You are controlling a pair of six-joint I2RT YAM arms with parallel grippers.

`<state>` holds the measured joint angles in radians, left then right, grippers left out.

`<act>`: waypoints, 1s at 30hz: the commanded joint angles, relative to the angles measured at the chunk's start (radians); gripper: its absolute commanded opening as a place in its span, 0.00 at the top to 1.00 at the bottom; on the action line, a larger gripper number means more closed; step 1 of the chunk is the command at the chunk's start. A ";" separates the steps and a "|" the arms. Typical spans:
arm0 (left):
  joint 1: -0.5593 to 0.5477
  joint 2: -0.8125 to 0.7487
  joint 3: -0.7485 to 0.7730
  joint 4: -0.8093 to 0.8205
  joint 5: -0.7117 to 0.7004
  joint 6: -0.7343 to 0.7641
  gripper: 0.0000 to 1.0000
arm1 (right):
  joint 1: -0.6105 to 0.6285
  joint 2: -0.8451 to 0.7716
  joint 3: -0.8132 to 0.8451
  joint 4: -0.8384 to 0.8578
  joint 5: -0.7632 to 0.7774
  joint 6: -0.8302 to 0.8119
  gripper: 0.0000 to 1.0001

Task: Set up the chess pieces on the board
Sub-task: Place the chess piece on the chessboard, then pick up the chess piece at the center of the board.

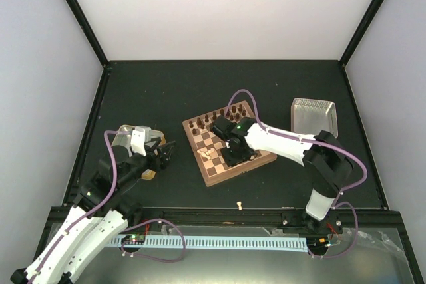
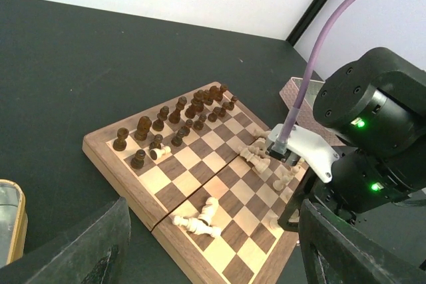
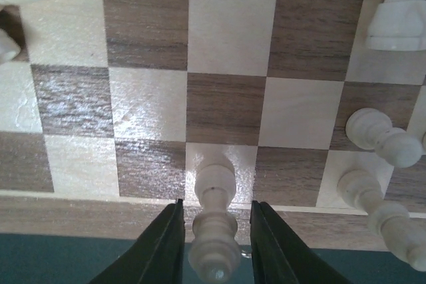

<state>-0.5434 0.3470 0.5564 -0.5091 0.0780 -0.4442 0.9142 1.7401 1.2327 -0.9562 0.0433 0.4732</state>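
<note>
The board [image 1: 212, 172] lies at the table's middle, with dark chessmen [image 2: 180, 114] ranked along its far side. Cream chess pieces [image 2: 198, 221] lie toppled near its left edge, and others cluster by the right arm [image 2: 263, 161]. My right gripper [image 3: 216, 231] hangs over the board's edge row, open. A cream piece [image 3: 214, 194] stands on a light square between its fingers [image 3: 163, 244], with a gap on each side. My left gripper [image 2: 213, 231] stays open and empty, to the left of the board [image 2: 126, 177].
One cream piece [image 1: 238, 204] rests on the table in front of the board. A metal tray [image 1: 313, 121] sits at the back right, and another tray [image 1: 126, 134] lies under the left arm. More cream pieces [image 3: 383, 138] lie to the right of the standing one.
</note>
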 commanded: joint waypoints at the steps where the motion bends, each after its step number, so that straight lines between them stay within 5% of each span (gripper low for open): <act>1: 0.006 0.007 0.014 -0.003 -0.014 0.013 0.30 | 0.006 -0.002 0.005 0.022 0.026 0.011 0.68; 18: 0.006 0.020 0.014 -0.005 -0.032 0.010 0.29 | 0.026 -0.350 -0.180 0.039 0.070 0.215 0.54; 30: 0.005 0.026 0.016 -0.011 -0.050 0.006 0.28 | 0.286 -0.365 -0.315 0.042 0.006 0.406 0.47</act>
<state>-0.5434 0.3698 0.5564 -0.5095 0.0483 -0.4446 1.1385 1.3441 0.9234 -0.9257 0.0711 0.8005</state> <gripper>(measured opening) 0.716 0.524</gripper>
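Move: The loose pawn lies on the black table off the board's near side, about 12 cm back from the right hand, 1 cm to its right and 5 cm below. The standing piece is right at the fingertips; the neighbouring piece stands some 5 cm right and 2 cm ahead, the fallen pieces 10 cm left and 4 cm ahead. From the left hand the pawn is roughly 12 cm back, 23 cm right, 23 cm below. Opening wider, the right hand lifts about 5 cm, then goes back 9 cm, sinking, towards the loose pawn. ##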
